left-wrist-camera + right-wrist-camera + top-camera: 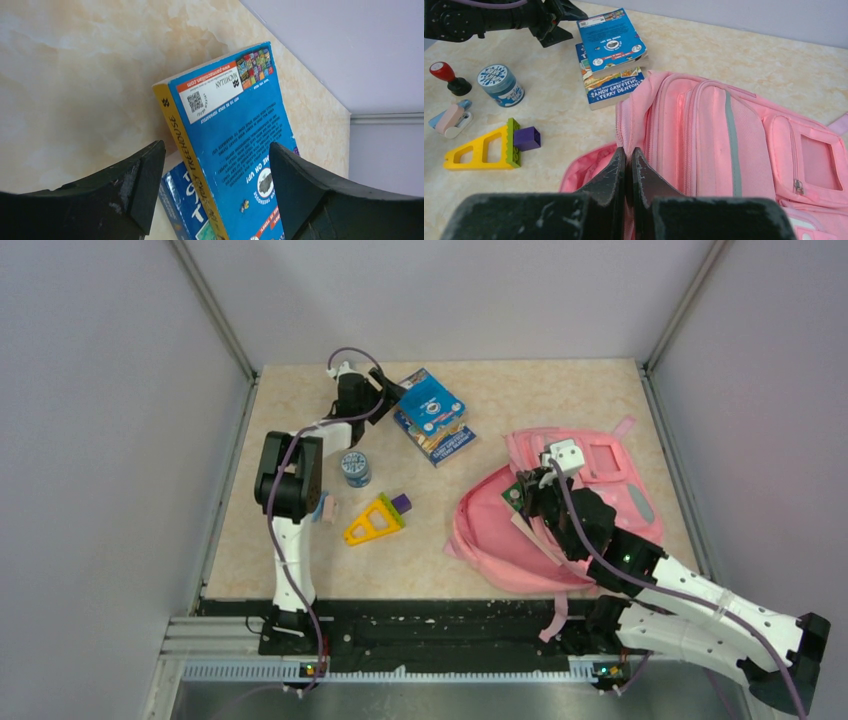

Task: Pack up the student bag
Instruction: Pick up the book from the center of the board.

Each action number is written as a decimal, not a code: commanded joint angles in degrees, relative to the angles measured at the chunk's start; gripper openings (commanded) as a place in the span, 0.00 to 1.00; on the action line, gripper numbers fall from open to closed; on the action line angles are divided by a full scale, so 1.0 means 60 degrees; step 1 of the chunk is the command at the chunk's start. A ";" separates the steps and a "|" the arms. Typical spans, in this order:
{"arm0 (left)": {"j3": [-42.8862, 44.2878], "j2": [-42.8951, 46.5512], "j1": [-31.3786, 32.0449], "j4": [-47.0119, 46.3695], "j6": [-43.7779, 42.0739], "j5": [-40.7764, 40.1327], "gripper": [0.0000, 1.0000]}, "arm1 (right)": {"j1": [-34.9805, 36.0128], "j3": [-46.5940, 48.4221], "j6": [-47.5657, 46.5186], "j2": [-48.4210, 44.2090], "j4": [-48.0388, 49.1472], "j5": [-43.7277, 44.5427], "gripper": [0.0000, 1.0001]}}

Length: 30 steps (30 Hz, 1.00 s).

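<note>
The student bag [590,475] is a large pink backpack lying on the right of the table, with its main compartment gaping toward the left. My right gripper [629,152] is shut on the pink rim of that opening [644,107] and holds the fabric up. Two blue books are stacked at the back. The top book [235,125] sits tilted on the lower book [182,197]. My left gripper [217,170] is open and is at the top book's back left corner, one finger at its yellow spine and the other over its back cover. From above, the left gripper [385,395] is beside the books [432,415].
A blue round tin [355,468], a yellow triangle piece [372,525] with a purple block [401,504], a red-topped stamp [446,79] and a small pink and blue item [449,117] lie left of the bag. Grey walls close in three sides.
</note>
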<state>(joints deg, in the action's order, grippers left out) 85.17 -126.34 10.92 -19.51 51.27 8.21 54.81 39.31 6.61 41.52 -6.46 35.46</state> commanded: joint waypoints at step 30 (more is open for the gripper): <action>0.0236 -0.1282 -0.0221 -0.4105 0.1562 0.0839 0.04 | -0.0076 0.0216 -0.0062 0.0053 0.1237 -0.0154 0.00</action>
<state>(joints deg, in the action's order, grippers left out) 90.24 -137.78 9.89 -35.51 63.55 13.02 54.81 39.09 6.55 42.57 -5.56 34.68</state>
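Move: Just right of the open left hand lies the top blue book, its middle about 9 cm to the right, level in reach and 3 cm lower, its yellow spine edge nearest the fingers. The lower book under it is centred some 11 cm right and 5 cm back, about 6 cm down. The blue-lidded tub stands 16 cm back and 9 cm to the left. From the right hand the top book is about 31 cm ahead, 21 cm left and well below. Easing forward about 3.5 cm and down about 3 cm, slightly to the right, the left hand brings its jaws around the top book's spine edge near the far-left end. It rolls some 15 degrees, left side dropping, and closes to pinch the book through its thickness, grip effort rising, then begins to come up 1.5 cm at the end. ##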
